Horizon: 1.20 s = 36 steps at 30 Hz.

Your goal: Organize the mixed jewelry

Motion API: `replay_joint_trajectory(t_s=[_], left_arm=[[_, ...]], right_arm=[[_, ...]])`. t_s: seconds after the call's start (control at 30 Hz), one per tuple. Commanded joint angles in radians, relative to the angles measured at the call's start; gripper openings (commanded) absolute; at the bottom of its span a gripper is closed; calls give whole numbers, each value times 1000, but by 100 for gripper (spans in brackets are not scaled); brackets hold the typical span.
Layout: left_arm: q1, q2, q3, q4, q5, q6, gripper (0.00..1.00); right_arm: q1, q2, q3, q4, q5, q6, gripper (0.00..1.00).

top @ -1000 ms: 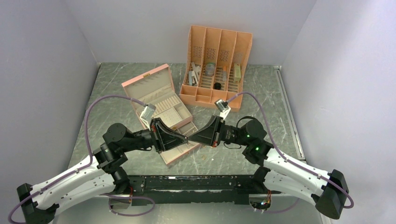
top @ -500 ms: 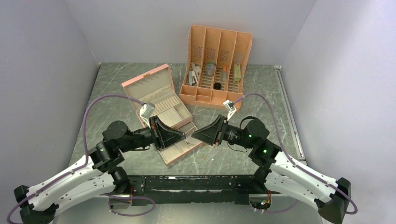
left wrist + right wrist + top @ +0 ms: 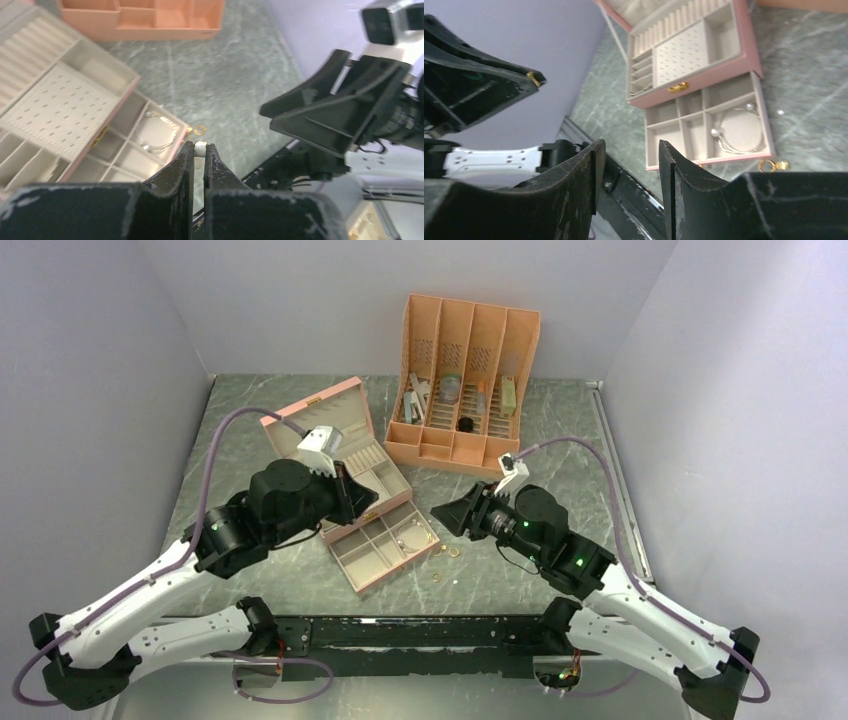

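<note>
My left gripper [image 3: 200, 146] is shut on a tiny pearl-like earring [image 3: 200, 147] with a gold back [image 3: 531, 77], held in the air above the pink jewelry box [image 3: 345, 435] and its pulled-out drawer [image 3: 385, 545]. A thin bracelet [image 3: 157, 136] lies in one drawer compartment. My right gripper [image 3: 630, 145] is open with nothing between its fingers, hovering right of the drawer [image 3: 724, 125]. Loose gold rings [image 3: 452, 551] lie on the table just off the drawer's right corner, and another gold piece [image 3: 437, 577] lies nearer the front edge.
An orange slotted organizer [image 3: 465, 380] with grey and black oddments stands at the back, behind the right gripper [image 3: 440, 512]. The jewelry box lid stands open toward the back left. The black base rail [image 3: 420, 630] runs along the near edge.
The two grippers met tip to tip over the drawer, then drew apart. The right gripper opened and backed off right; the left one pulled back left, still shut on the earring.
</note>
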Motion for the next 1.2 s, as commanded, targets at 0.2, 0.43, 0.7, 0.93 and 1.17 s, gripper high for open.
replay_joint_trajectory(t_s=[0.2,0.43,0.7,0.93,1.17], left_arm=[[0,174,218,-402,-327,-47,5],[24,325,284,-497,-351,-16,5],[170,470,230,-415,-205,109,5],[310,597,211,-373,-63,191,5],[365,671,214,-358,-10,238,5]], right_arm=[[-2,50,-23,-53,81,-24,48],[-2,67,-37,-45,86,-31,48],[-2,72,-58,-34,71,-28,48],[-2,74,-77,-17,54,-18,48],[-2,86,-90,4,38,-15,47]])
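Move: The left hand holds a small pearl-and-gold piece. The small slots at the left end of the jewelry box's upper tray lie about 10 cm ahead, 12 cm left and 25 cm below it. The dotted panel is about 14 cm ahead, 4 cm left; the bracelet in the drawer, some 8 cm ahead, 6 cm right. From the empty right hand the slots are about 10 cm ahead, 21 cm left; the loose gold rings, 6 cm ahead, 2 cm right, 25 cm down. Still pinching the small piece at its fingertips, the left hand swings forward and left over the upper tray, then sinks mostly downward towards the slots beside the dotted panel, some 17 cm down and 10 cm forward in all. Its wrist turns about 50 degrees from pointing forward-right to steeply down. The right hand, fingers staying open, lowers about 6 cm. ##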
